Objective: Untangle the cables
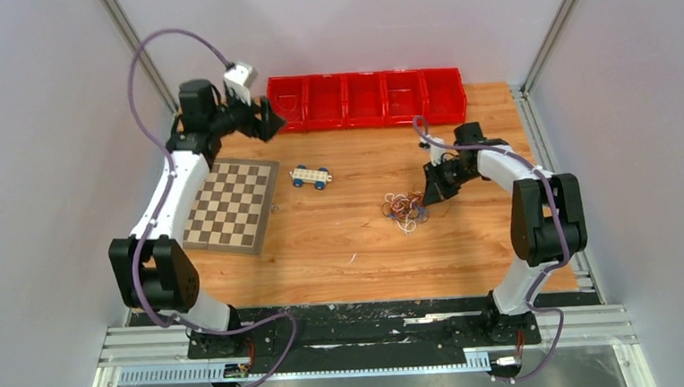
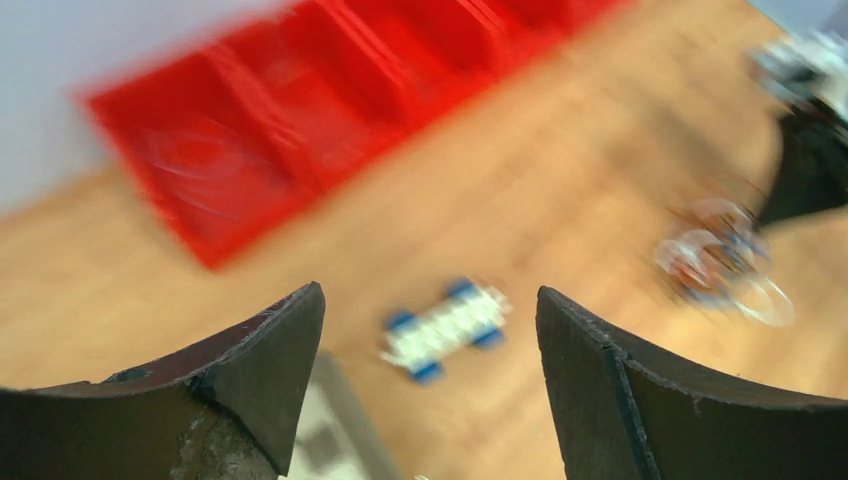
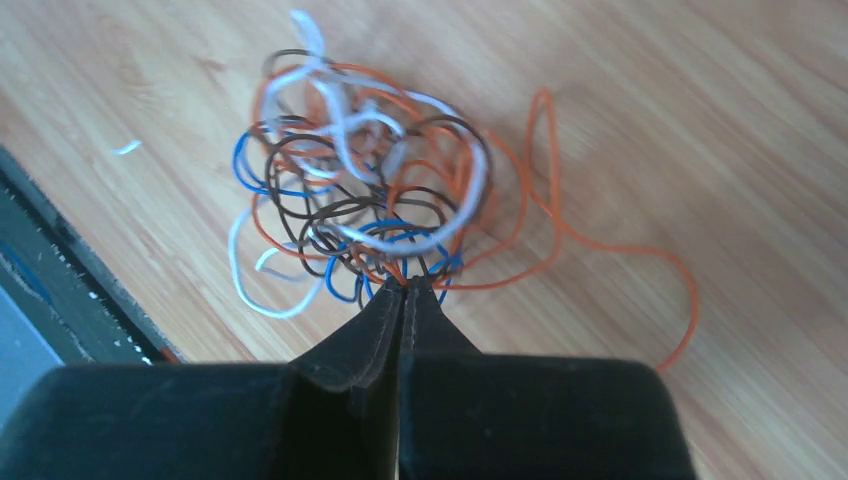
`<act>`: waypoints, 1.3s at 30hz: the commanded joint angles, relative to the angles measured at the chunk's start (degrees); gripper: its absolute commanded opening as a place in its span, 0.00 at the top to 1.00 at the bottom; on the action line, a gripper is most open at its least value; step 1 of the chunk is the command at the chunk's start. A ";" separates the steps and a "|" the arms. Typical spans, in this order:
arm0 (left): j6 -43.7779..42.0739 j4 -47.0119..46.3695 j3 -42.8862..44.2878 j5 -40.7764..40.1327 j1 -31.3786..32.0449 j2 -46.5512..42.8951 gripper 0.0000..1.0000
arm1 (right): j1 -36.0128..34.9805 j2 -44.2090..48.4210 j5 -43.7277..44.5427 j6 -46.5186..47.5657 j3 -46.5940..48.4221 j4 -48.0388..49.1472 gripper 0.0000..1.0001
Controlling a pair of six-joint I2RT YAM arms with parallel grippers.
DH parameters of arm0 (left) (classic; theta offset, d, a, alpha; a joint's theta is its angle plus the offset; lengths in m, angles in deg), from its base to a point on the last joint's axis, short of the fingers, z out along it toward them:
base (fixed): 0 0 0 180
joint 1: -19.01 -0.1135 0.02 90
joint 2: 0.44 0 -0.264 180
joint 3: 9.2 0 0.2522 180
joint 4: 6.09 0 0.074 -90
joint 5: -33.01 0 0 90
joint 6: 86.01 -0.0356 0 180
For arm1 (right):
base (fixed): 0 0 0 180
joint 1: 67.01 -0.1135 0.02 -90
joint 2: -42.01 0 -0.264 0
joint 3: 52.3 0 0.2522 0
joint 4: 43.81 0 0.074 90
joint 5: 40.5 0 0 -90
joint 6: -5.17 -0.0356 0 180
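Note:
The cables (image 1: 404, 208) lie as one tangled bundle of thin white, blue, orange-red and dark wires (image 3: 370, 190) on the wooden table, right of centre. My right gripper (image 3: 405, 282) is shut at the near edge of that bundle, with a few strands running into its pinched tips. From above, it (image 1: 429, 196) sits just right of the tangle. My left gripper (image 1: 271, 124) hangs open and empty at the back left, far from the cables. Its view is blurred, with the tangle (image 2: 720, 262) far off to the right of its spread fingers (image 2: 290, 350).
A white toy car with blue wheels (image 1: 310, 177) stands mid-table, left of the tangle. A checkerboard (image 1: 231, 205) lies at the left. A row of red bins (image 1: 367, 98) lines the back edge. One orange wire loops out to the right (image 3: 620, 255).

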 commanded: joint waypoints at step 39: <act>12.09 -14.47 -2.66 12.62 32.44 28.57 0.49 | 7.09 7.89 1.78 3.28 -5.64 -0.91 1.00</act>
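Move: From the left hand, the cable tangle lies some 30 cm to the right, 15 cm back and 27 cm below; the toy car is about 8 cm right and 5 cm back, the red tray's middle 22 cm right and 15 cm ahead, both similarly low. The shut right hand has the tangle about 5 cm to its left, 1 cm back and 4 cm below. Left hand swoops 35 cm right, down and back towards cables, half-closing; strand-holding right hand goes left, then right. ##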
